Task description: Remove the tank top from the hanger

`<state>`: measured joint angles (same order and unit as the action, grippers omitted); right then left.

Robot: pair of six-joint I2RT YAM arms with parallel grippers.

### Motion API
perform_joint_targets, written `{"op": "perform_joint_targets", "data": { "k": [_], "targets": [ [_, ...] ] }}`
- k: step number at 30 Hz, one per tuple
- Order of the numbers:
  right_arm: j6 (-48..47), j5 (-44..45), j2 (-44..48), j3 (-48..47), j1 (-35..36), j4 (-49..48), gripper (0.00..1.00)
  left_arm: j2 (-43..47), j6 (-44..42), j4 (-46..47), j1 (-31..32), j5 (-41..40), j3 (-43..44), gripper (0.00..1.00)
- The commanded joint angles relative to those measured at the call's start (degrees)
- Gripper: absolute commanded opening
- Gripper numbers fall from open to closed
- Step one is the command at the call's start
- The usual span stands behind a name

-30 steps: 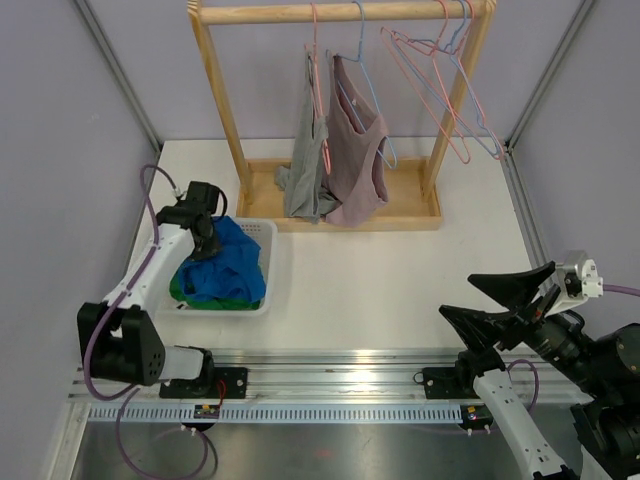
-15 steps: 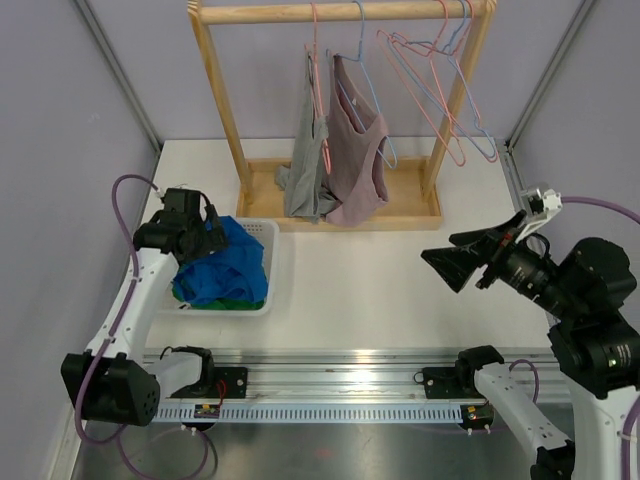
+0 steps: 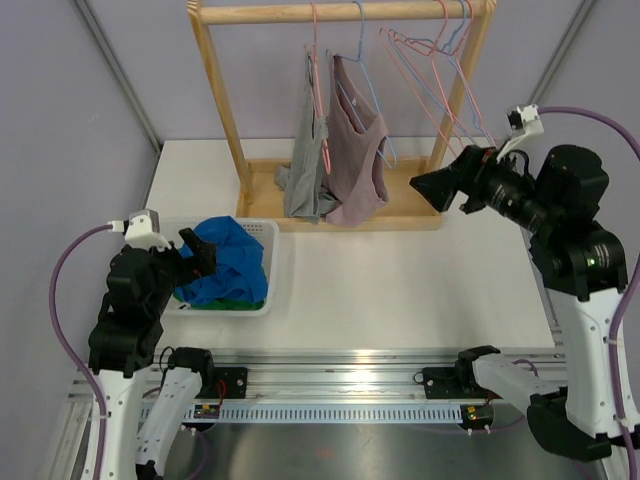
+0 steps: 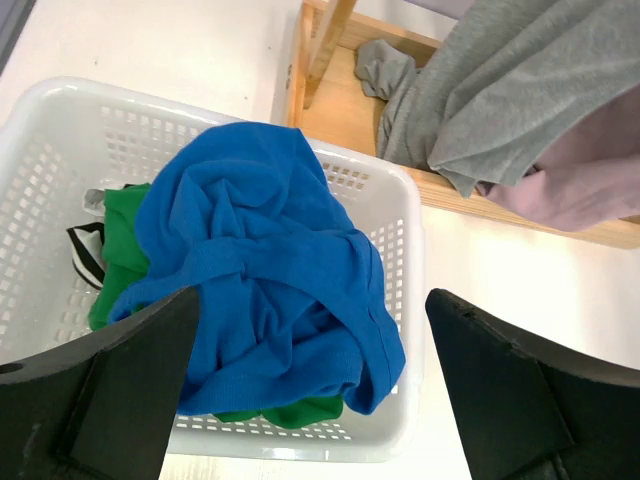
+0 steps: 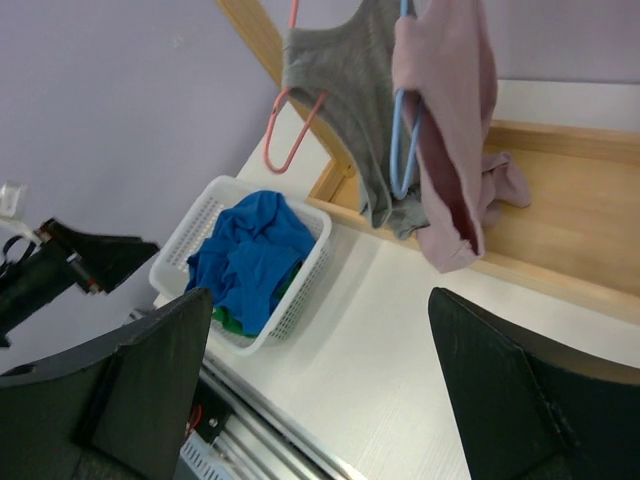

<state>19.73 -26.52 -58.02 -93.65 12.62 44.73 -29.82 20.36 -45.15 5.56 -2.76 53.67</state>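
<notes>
Two tank tops hang on the wooden rack [image 3: 225, 110]: a grey one [image 3: 308, 150] on a pink hanger [image 3: 318, 60] and a mauve one [image 3: 355, 160] on a blue hanger [image 3: 378, 120]. The right wrist view shows the grey top [image 5: 345, 90] and the mauve top [image 5: 450, 110] ahead and above. My right gripper [image 3: 440, 187] is raised to the right of them, open and empty, with its jaws [image 5: 318, 292] spread wide. My left gripper [image 3: 195, 252] hovers open over the white basket [image 3: 272, 262]. Nothing is between its fingers [image 4: 312, 292].
The basket [image 4: 410, 250] holds a crumpled blue garment [image 4: 260, 260] over a green one [image 4: 115, 250]. Several empty pink and blue hangers [image 3: 440, 90] hang at the rack's right end. The rack's wooden base tray [image 3: 410, 200] lies under the tops.
My left gripper opened, left the blue garment in the basket and drew back toward the near edge. My right arm rose and swung up toward the rack.
</notes>
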Motion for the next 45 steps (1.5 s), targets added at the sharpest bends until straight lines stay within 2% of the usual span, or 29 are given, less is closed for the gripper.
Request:
{"op": "perform_joint_targets", "data": {
  "k": [1, 6, 10, 12, 16, 22, 33, 37, 40, 42, 44, 45],
  "targets": [
    [-2.8, 5.2, -6.5, -7.1, -0.1, -1.1, 0.94, 3.4, -1.2, 4.1, 0.1, 4.2, -3.0, 0.99],
    [-7.5, 9.8, -17.8, -16.1, 1.9, -0.1, 0.83, 6.4, -0.6, 3.9, 0.2, 1.5, -3.7, 0.99],
    [-11.7, 20.9, -26.2, -27.3, 7.1, 3.1, 0.78, 6.2, -0.2, 4.0, 0.2, 1.8, -4.2, 0.99],
    [-14.1, 24.0, -31.2, -33.1, 10.7, 5.4, 0.76, 6.3, -0.1, 4.1, 0.6, 2.0, -4.3, 0.99],
    [-16.5, 30.8, -39.5, -42.7, 13.1, 7.9, 0.69, 5.8, -0.1, 4.0, 1.9, 1.7, -4.4, 0.99],
    [-19.2, 32.8, -48.3, -52.5, 13.9, 8.5, 0.62, 5.0, 0.2, 3.6, 5.5, 0.7, -4.2, 0.99],
    [-21.4, 32.8, -54.0, -58.1, 14.4, 5.4, 0.43, 3.3, 0.2, 3.5, 9.5, 1.4, -4.4, 0.99],
    [-21.0, 31.5, -54.9, -57.9, 14.7, 5.4, 0.26, 3.1, 0.2, 3.4, 10.4, 1.3, -4.4, 0.99],
    [-20.6, 30.7, -54.9, -57.3, 14.8, 5.1, 0.25, 3.1, 0.3, 3.3, 11.1, 0.7, -4.3, 0.99],
    [-20.5, 30.7, -54.6, -56.9, 15.0, 4.5, 0.11, 3.2, 0.3, 3.2, 11.4, 0.4, -4.3, 0.99],
    [-20.5, 31.4, -54.5, -57.2, 15.2, 4.1, 0.06, 3.0, 0.5, 3.0, 11.5, 0.0, -4.2, 0.99],
    [-20.4, 31.5, -54.1, -57.3, 15.3, 4.0, 0.0, 3.0, 0.5, 3.1, 11.6, -0.1, -4.2, 0.99]
  ]
}}
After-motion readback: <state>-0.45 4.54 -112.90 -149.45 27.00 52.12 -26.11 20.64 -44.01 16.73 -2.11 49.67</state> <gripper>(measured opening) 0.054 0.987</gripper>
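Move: The near side of the blue hanger that holds the mauve tank top is about 23 cm ahead of the open right hand, 7 cm to its left and roughly level; the mauve cloth hangs some 12 cm lower, about 20 cm ahead and 9 cm left. The grey tank top is about 22 cm ahead, 16 cm left and 9 cm below; the empty hangers are about 23 cm ahead, 4 cm right. From the left hand the blue hanger is some 25 cm ahead, 31 cm right and 17 cm up. The right hand drives forward about 23 cm at near-constant height, swinging some 7 cm left mostly midway, to reach the blue hanger left of the empty ones; on the way it rolls about 25 degrees, its left side dropping, turns slightly clockwise, and gradually closes from wide open until its fingertips pinch the blue wire. The left hand, empty and wide open above the basket, eases about 4 cm right and a little back while turning some 10 degrees clockwise. ##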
